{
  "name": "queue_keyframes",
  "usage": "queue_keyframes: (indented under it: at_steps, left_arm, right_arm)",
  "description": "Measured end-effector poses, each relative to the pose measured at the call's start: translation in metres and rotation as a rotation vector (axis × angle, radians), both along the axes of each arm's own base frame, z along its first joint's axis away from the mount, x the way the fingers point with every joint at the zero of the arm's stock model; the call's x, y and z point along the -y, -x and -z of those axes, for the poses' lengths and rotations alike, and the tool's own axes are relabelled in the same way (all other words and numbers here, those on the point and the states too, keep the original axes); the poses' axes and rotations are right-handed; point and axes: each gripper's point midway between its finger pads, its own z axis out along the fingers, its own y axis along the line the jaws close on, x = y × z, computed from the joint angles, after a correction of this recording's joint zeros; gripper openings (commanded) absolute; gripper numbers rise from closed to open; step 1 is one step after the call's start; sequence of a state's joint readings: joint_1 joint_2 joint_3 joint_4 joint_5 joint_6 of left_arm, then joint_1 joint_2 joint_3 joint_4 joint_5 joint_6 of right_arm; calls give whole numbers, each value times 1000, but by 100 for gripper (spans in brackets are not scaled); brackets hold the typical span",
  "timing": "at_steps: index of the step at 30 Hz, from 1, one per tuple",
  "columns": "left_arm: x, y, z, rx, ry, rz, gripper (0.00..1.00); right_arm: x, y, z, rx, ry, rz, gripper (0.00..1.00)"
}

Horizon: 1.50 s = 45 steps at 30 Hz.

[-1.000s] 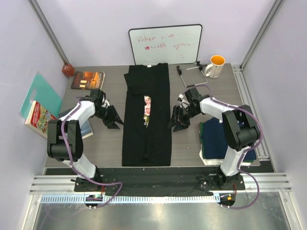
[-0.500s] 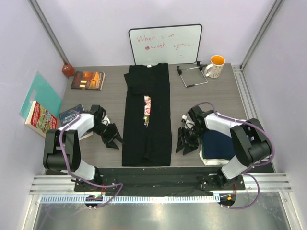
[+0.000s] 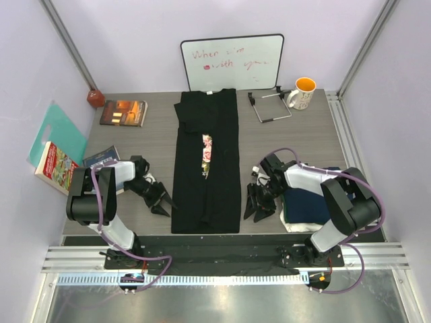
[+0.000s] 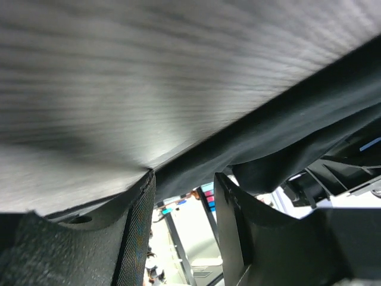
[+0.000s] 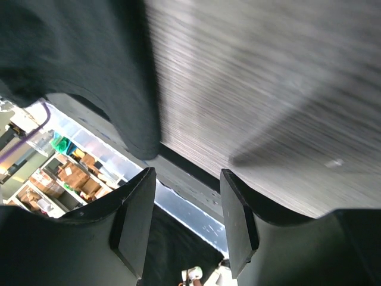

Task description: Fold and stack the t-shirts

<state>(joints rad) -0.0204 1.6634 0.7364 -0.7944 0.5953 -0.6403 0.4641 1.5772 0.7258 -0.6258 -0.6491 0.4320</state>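
Observation:
The black t-shirt (image 3: 206, 195) lies in the middle of the table as a long narrow strip, a slit of floral print (image 3: 207, 153) showing. My left gripper (image 3: 161, 202) sits low at the strip's near left edge, open and empty; the left wrist view shows its gap (image 4: 183, 199) and black cloth (image 4: 286, 134) just ahead. My right gripper (image 3: 256, 204) is open beside the near right edge. In the right wrist view its gap (image 5: 187, 185) holds nothing, and the shirt's hem (image 5: 89, 65) is ahead to the left. A folded navy t-shirt (image 3: 311, 202) tops a white one (image 3: 289, 226) at the right.
A whiteboard (image 3: 232, 62) stands at the back, with a clipboard (image 3: 270, 106) and an orange-lined mug (image 3: 303, 93) to its right. Books (image 3: 123, 112) (image 3: 101, 160) (image 3: 54, 167) and a teal board (image 3: 57, 129) sit on the left. The table's near edge is close under both grippers.
Both grippers have slid from the strip's middle toward the near edge, staying on either side of it. The right jaws have widened slightly.

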Motion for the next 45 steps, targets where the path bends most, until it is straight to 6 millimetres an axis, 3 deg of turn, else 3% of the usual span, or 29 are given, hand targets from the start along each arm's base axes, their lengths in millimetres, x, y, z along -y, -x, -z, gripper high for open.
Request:
queue_keyframes:
  at_steps: [8, 16, 22, 28, 32, 38, 45]
  left_arm:
    - [1, -4, -1, 19, 21, 16, 45]
    - [-2, -6, -2, 46, 12, 33, 47]
    - [-7, -30, -18, 213, -9, 75, 47]
    - [-5, -38, -25, 277, 4, 80, 48]
    - [-5, -38, -24, 276, 4, 83, 47]
    - [-8, -29, -4, 183, -19, 97, 47]
    - [7, -8, 0, 103, -29, 169, 47]
  right_arm:
    - [-17, -26, -1, 55, -42, 16, 53]
    - [-24, -29, 4, 24, -48, 42, 53]
    - [-34, -32, 4, 1, -78, 72, 53]
    - [-46, -37, 3, 5, -120, 85, 53]
    - [-51, -37, 3, 10, -145, 89, 53]
    - [-54, -34, 3, 11, -178, 91, 53]
    - [-57, -27, 4, 25, -197, 73, 52]
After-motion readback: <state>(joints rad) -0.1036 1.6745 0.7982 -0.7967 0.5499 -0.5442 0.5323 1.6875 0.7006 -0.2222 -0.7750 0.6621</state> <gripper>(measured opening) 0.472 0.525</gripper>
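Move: My open left hand is already at the black shirt's left edge, about 1 cm to its right and a little below, with the near left corner some 7 cm farther back. For my right hand, the shirt's right edge lies about 4 cm left and 2 cm ahead, 1 cm lower. The near right corner is 4 cm left and 5 cm back, and the navy stack is centred some 21 cm right and 7 cm ahead. I bring my open right hand forward and left, then mostly left close to the table, about 5.5 cm sideways in all, rolling some 10 degrees until its fingertips straddle the shirt's right edge. Meanwhile my left hand rises a couple of centimetres while reaching 4 cm forward along its edge, comes back down and back almost to its start, and ends edging right, fingers still open. ##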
